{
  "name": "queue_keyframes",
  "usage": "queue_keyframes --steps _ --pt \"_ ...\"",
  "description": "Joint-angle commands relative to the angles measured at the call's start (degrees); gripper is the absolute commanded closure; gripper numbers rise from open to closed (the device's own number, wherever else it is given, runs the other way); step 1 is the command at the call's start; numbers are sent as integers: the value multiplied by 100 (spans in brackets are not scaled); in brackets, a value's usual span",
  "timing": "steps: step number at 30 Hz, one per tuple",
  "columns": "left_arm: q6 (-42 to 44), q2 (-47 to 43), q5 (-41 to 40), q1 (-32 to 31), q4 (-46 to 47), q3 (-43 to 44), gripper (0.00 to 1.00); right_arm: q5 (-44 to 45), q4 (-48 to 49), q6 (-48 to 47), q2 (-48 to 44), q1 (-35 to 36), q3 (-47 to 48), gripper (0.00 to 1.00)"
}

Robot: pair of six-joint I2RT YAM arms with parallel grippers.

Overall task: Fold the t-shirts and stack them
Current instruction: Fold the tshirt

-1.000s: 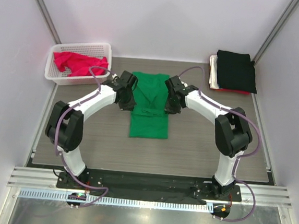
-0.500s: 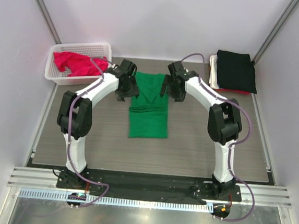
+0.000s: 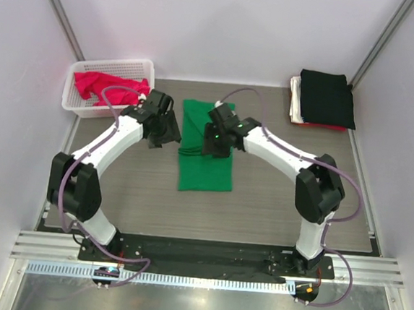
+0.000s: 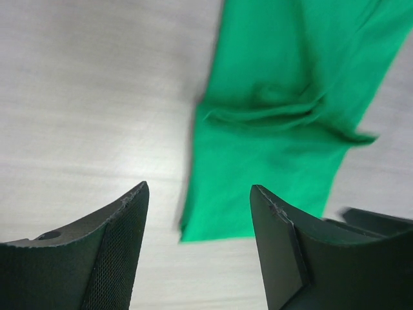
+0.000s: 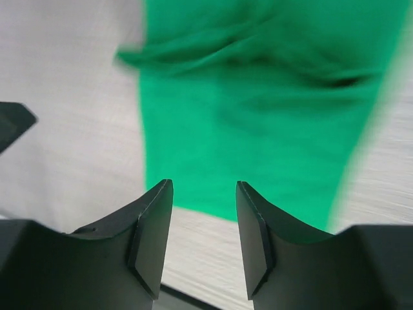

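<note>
A bright green t-shirt point(image 3: 205, 158) lies on the table as a narrow lengthwise strip, creased across its middle. Just left of its far half hovers my left gripper point(image 3: 163, 126), open and holding nothing. In the left wrist view the open left gripper point(image 4: 199, 187) frames one end of the green t-shirt point(image 4: 284, 123). Above the shirt's upper middle my right gripper point(image 3: 216, 138) is also open and empty. Seen from the right wrist, the right gripper point(image 5: 204, 183) hangs over the green t-shirt point(image 5: 258, 116) near its edge. A red-pink t-shirt point(image 3: 110, 87) lies crumpled in the basket.
The white lattice basket point(image 3: 81, 105) stands at the back left. At the back right corner sits a stack with a folded black t-shirt point(image 3: 327, 96) on top, a white one point(image 3: 295, 97) and a red edge point(image 3: 318, 126) beneath. Walls close in on both sides.
Both grippers went from shut to open and let go of the green t-shirt. The left gripper drew off to the shirt's left; the right one moved leftward over the shirt.
</note>
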Motion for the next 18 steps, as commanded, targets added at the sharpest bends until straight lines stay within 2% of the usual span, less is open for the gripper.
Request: queue_keyframes --steps 1,7,12,18 --pt "-17 -616 89 1 148 -508 35 -346 361 159 417 401 65 51" --pt "71 -1381 45 1 104 -1203 35 -232 283 11 1137 473 661 51" --pt "159 -1829 19 1 -63 -1379 35 -91 10 -209 1788 7 1338 51" --pt "142 -2084 195 1 -124 -1519 35 -30 -956 -579 2701 -722 3446 50"
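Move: The right hand hovers about 9 cm above the half-folded green t-shirt; the middle of its loose fold edge lies roughly 2 cm ahead and 3 cm left. The shirt's near edge is some 11 cm back and 3 cm left, its far end about 21 cm ahead and 4 cm left. From the left hand, that fold edge is about 14 cm right, 1 cm back and 10 cm below. Right hand dips back-left 8 cm, then pushes the fold edge forward, sweeping 12 cm; left hand retreats. ##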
